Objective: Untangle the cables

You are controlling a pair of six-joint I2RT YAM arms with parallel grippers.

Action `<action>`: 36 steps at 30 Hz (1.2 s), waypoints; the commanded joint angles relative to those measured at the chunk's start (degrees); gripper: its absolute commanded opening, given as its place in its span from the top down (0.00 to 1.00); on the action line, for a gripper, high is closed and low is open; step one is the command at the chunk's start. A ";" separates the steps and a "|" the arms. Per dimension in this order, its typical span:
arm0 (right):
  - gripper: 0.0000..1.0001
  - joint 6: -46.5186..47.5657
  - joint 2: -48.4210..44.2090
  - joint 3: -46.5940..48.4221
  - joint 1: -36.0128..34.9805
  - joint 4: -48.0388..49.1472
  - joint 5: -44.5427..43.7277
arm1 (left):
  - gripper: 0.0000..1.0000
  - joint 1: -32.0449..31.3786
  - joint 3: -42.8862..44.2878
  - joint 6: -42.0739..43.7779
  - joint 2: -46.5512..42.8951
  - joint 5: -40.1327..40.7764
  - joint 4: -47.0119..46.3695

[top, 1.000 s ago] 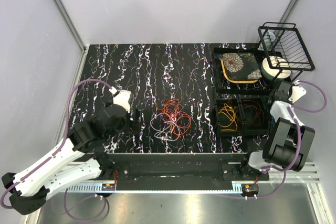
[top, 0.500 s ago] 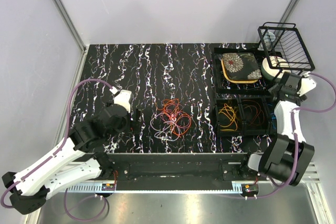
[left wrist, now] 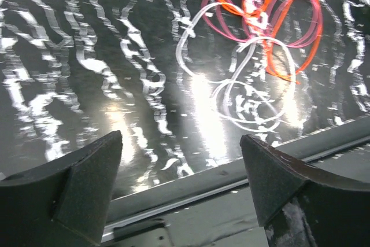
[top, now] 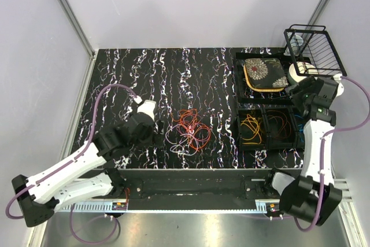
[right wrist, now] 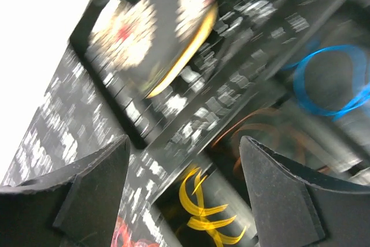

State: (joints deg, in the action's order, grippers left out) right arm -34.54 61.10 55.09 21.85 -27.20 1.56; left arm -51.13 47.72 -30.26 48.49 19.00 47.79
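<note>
The cables point(top: 188, 130) lie in a tangle of orange, red and pale purple loops at the middle of the table. In the left wrist view the tangle point(left wrist: 254, 15) is at the upper right, with a pale loop point(left wrist: 254, 88) nearest. My left gripper point(top: 159, 132) point(left wrist: 182, 148) hovers just left of the tangle, open and empty. My right gripper point(top: 302, 95) point(right wrist: 185, 154) is raised over the right-hand bins, open with nothing between its fingers. Below it lie a yellow cable point(right wrist: 211, 215) point(top: 251, 128), an orange one point(right wrist: 272, 134) point(top: 279, 124) and a blue one point(right wrist: 332, 82).
Black bins point(top: 240, 138) hold the separate cables at the right. Behind them a tray carries a flower-patterned pad point(top: 265, 73), with a black wire rack point(top: 315, 50) and a white round object point(top: 300, 73) at the far right. The table's front edge point(left wrist: 231, 177) runs close under the left gripper.
My right gripper has opened and its arm has risen and swung back from the bins. The left arm has moved right, closer to the tangle.
</note>
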 commanded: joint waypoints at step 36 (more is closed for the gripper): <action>0.21 3.87 -10.92 -1.04 -20.79 -4.88 17.95 | 0.43 -0.19 25.48 0.82 51.61 -2.13 -21.77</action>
State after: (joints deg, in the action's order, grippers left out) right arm -32.64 49.76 54.19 1.43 -32.91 17.72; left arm -52.45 69.89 -31.03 98.56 16.27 27.51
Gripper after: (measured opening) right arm 0.787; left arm 0.579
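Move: The cable tangle's middle lies about 13 cm to the left hand's right, 8 cm ahead and 15 cm below; the white cable's loops are its near part, roughly 10 cm right and 3 cm ahead. From the empty right hand the tangle is some 42 cm left, 8 cm back and 20 cm down. Close to the right hand, the blue cable lies 6 cm back and 2 cm left, the yellow cable 7 cm back and 19 cm left. Over the cable tangle goes the left hand, first right and down beside it, then swinging forward and on right while still sinking, about 15 cm right and 10 cm forward in all, its open fingers narrowing partway. The open right hand backs away from the blue cable's bin, sweeping some 16 cm left, rising then dipping slightly, and turning about 35 degrees counter-clockwise. ##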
